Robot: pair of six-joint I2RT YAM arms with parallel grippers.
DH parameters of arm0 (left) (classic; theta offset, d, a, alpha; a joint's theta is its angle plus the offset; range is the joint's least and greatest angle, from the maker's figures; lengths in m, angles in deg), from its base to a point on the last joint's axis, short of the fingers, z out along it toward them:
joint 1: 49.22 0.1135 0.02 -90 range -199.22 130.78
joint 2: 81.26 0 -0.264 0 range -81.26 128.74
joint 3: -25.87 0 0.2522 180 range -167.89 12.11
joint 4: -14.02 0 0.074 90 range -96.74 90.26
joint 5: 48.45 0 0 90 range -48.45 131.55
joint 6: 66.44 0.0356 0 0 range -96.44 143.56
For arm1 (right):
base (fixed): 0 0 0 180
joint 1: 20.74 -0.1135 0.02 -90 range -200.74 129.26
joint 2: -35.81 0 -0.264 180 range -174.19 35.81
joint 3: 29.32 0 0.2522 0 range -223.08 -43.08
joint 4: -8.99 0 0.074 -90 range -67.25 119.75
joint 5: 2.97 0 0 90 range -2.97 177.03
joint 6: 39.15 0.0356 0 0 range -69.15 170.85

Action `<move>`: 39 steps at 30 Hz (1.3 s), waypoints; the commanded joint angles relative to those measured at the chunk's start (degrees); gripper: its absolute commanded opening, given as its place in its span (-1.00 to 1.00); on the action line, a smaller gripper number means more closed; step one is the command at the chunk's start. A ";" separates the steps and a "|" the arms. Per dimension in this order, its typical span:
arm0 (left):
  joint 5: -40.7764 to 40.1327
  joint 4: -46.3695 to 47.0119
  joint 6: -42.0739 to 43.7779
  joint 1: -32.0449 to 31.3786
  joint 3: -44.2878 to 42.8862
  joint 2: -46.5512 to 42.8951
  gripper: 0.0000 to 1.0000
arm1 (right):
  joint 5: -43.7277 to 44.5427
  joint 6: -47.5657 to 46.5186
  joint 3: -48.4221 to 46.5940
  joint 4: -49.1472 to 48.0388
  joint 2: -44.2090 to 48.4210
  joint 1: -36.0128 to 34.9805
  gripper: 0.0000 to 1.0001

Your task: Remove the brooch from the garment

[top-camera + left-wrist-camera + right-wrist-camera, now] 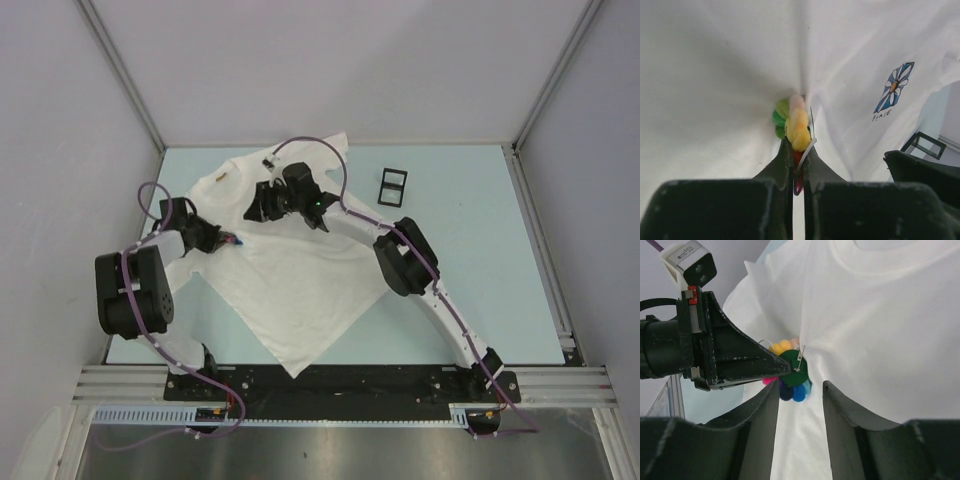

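The white T-shirt garment point(300, 290) lies spread on the table, its flower emblem point(895, 87) showing in the left wrist view. The brooch point(792, 372) is a cluster of coloured pom-poms on a green felt back with a metal pin. My left gripper point(796, 145) is shut on the brooch point(797, 125), and the cloth point(715, 75) puckers into a fold where it meets the brooch. In the top view this gripper point(225, 240) is at the shirt's left side. My right gripper point(800, 384) stands open just behind and to the right of the brooch, with only cloth point(880, 330) between its fingers; it is also seen from above point(258, 208).
A small black two-pane frame point(393, 184) lies on the light blue table point(480, 280) to the right of the shirt; it is also in the left wrist view point(927, 142). Grey enclosure walls stand on three sides. The tan collar label point(222, 175) faces the back left.
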 commanded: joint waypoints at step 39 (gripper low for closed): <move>0.58 11.52 2.36 5.26 14.01 -14.08 0.58 | 1.83 -5.23 -10.90 9.79 -9.77 -6.07 -0.74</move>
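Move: The brooch lies some 5 cm back, 5 cm to the left and 7 cm below the right hand, whose fingers are half open. The left fingers are already shut on the brooch's edge, its middle about 1 cm ahead, 3 cm to the right and 1 cm lower. From the right hand, the flower print is roughly 4 cm ahead and 9 cm right, and the small collar tag 11 cm ahead and 7 cm left, both about 9 cm below. The right hand goes down about 7 cm while coming back and to the left onto the brooch, its fingers narrowing all the way until they pinch the near edge, then stays there. The left hand eases back about 5 cm and slightly down, opening part-way through to let go of the brooch and its white loop, then rises a couple of centimetres and drifts left with its fingers wide. ##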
